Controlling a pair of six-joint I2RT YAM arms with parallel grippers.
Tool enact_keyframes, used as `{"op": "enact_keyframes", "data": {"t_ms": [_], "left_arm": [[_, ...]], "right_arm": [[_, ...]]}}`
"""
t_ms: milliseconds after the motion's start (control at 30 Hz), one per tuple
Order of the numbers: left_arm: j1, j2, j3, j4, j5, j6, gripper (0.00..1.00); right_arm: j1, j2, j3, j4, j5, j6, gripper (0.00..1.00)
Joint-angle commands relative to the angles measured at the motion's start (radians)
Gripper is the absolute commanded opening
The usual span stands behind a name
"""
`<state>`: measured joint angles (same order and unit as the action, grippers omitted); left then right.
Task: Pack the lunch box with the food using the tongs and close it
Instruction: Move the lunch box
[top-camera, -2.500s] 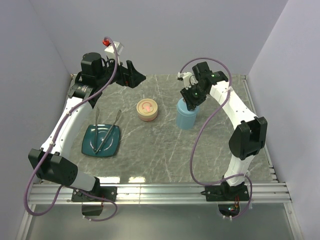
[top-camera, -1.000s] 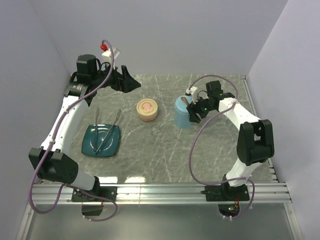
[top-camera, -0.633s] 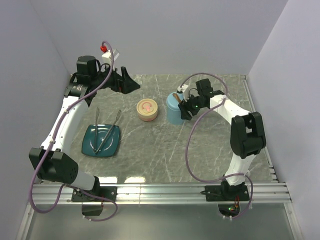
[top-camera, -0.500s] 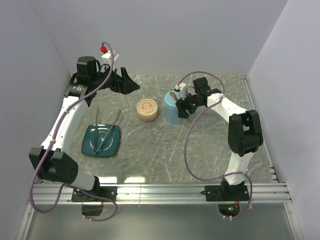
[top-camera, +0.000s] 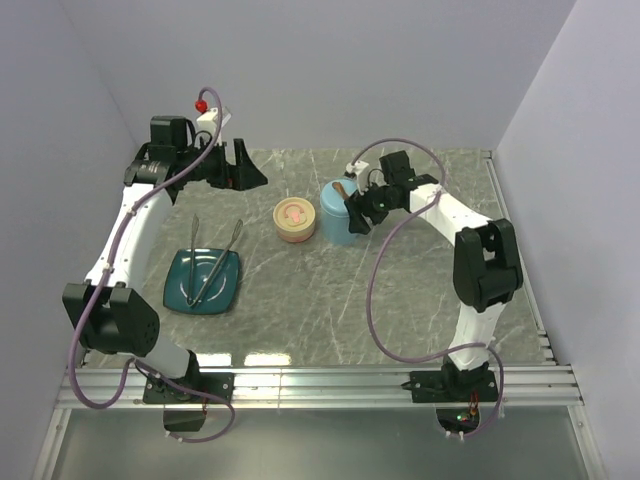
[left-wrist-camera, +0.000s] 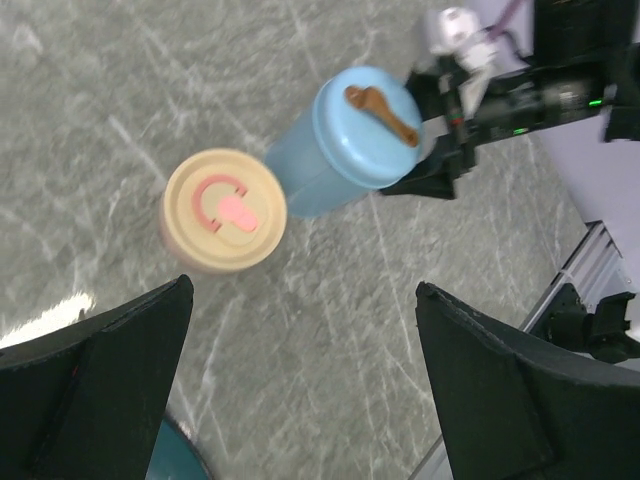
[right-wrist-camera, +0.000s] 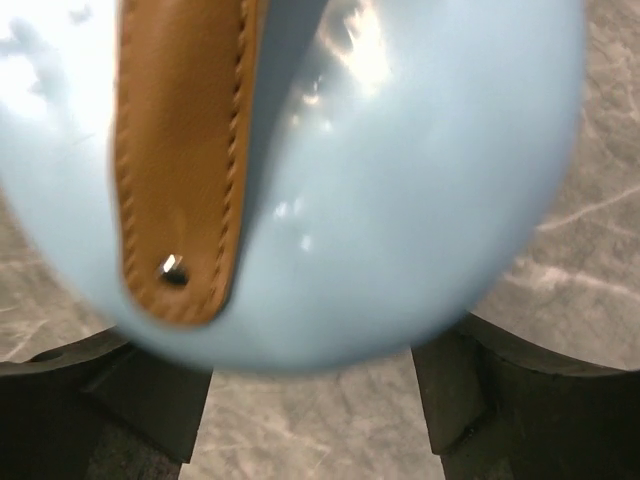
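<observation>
The lunch box is a light blue cylinder (top-camera: 335, 208) (left-wrist-camera: 350, 140) with a brown strap (right-wrist-camera: 180, 160) on its domed lid. It stands upright just right of a beige round container (top-camera: 295, 220) (left-wrist-camera: 225, 210) whose lid has a pink tab. My right gripper (top-camera: 354, 212) (right-wrist-camera: 310, 375) reaches it from the right, a finger on either side; whether they press on it is hidden. My left gripper (top-camera: 245, 170) (left-wrist-camera: 302, 290) hovers open and empty at the back left. The tongs (top-camera: 217, 262) lie in a V across the teal plate (top-camera: 222, 290). The food is not in view.
A grey wall closes the back and both sides. An aluminium rail (top-camera: 320, 380) runs along the near edge by the arm bases, and another rail (top-camera: 505, 215) along the right edge. Purple cables loop over both arms.
My right gripper has brought the blue lunch box leftward, from the middle right to beside the beige container. My left gripper has drawn back a little to the left.
</observation>
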<state>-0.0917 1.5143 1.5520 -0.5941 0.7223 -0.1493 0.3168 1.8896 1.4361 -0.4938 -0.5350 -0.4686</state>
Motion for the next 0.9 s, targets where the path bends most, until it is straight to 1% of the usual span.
{"op": "enact_keyframes", "data": {"t_ms": [0, 67, 133, 167, 300, 367, 433, 467, 600, 633, 667, 733, 867], "left_arm": [[0.014, 0.015, 0.046, -0.091, -0.038, 0.069, 1.00], [0.014, 0.012, 0.036, -0.084, -0.088, 0.074, 0.99], [0.014, 0.000, -0.007, -0.049, -0.121, 0.073, 0.99], [0.014, -0.020, -0.047, -0.003, -0.156, 0.070, 0.99], [0.014, -0.071, -0.134, 0.082, -0.219, 0.073, 0.99], [0.014, -0.086, -0.170, 0.097, -0.227, 0.076, 0.99], [0.012, -0.094, -0.193, 0.099, -0.239, 0.082, 0.99], [0.012, -0.107, -0.222, 0.099, -0.245, 0.092, 0.99], [0.001, -0.161, -0.314, 0.138, -0.282, 0.128, 0.99], [-0.011, -0.173, -0.331, 0.142, -0.312, 0.139, 0.99], [-0.019, -0.195, -0.358, 0.140, -0.329, 0.174, 1.00], [-0.034, -0.218, -0.386, 0.143, -0.356, 0.186, 0.99], [-0.045, -0.281, -0.446, 0.145, -0.377, 0.194, 0.99]], "right_arm": [[-0.022, -0.127, 0.038, -0.028, 0.003, 0.068, 0.79], [-0.041, -0.191, 0.032, -0.055, 0.001, 0.106, 0.82], [-0.057, -0.237, 0.021, -0.069, 0.000, 0.131, 0.84], [-0.062, -0.285, 0.009, -0.072, 0.003, 0.154, 0.84], [-0.091, -0.388, -0.022, -0.094, 0.015, 0.228, 0.86], [-0.117, -0.443, -0.054, -0.100, -0.003, 0.296, 0.90], [-0.127, -0.496, -0.081, -0.106, -0.008, 0.349, 0.98], [-0.130, -0.517, -0.120, -0.103, 0.007, 0.366, 0.99], [-0.128, -0.602, -0.229, -0.077, 0.029, 0.407, 1.00], [-0.128, -0.638, -0.249, -0.069, 0.029, 0.409, 1.00], [-0.130, -0.658, -0.290, -0.045, 0.036, 0.410, 1.00], [-0.130, -0.722, -0.331, -0.020, 0.043, 0.419, 1.00], [-0.130, -0.787, -0.399, 0.001, 0.053, 0.420, 1.00]]}}
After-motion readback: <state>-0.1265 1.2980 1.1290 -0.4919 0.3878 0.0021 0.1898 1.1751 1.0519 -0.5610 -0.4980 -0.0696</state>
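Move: The right hand's open fingers still straddle the lidded blue lunch box from its right side, the box's middle about 3 cm to the left, 1 cm ahead and some 3 cm lower. The round peach box stands about 10 cm to the left of the lunch box, level with it. From the raised left hand the lunch box lies some 16 cm right, 3 cm ahead and 23 cm below; the teal plate lies 13 cm left, 10 cm back and 29 cm below. The right hand opens its fingers the rest of the way and comes free of the blue lunch box, rising some 16 cm while easing back and right, then keeps drawing back towards its base and sinks about 5 cm, ending around 11 cm back and 7 cm right of its start and turned some 25 degrees clockwise. Meanwhile the empty left hand, fingers still wide open, sinks about 10 cm and drifts a few centimetres left, then back, coming nearer the teal plate. ##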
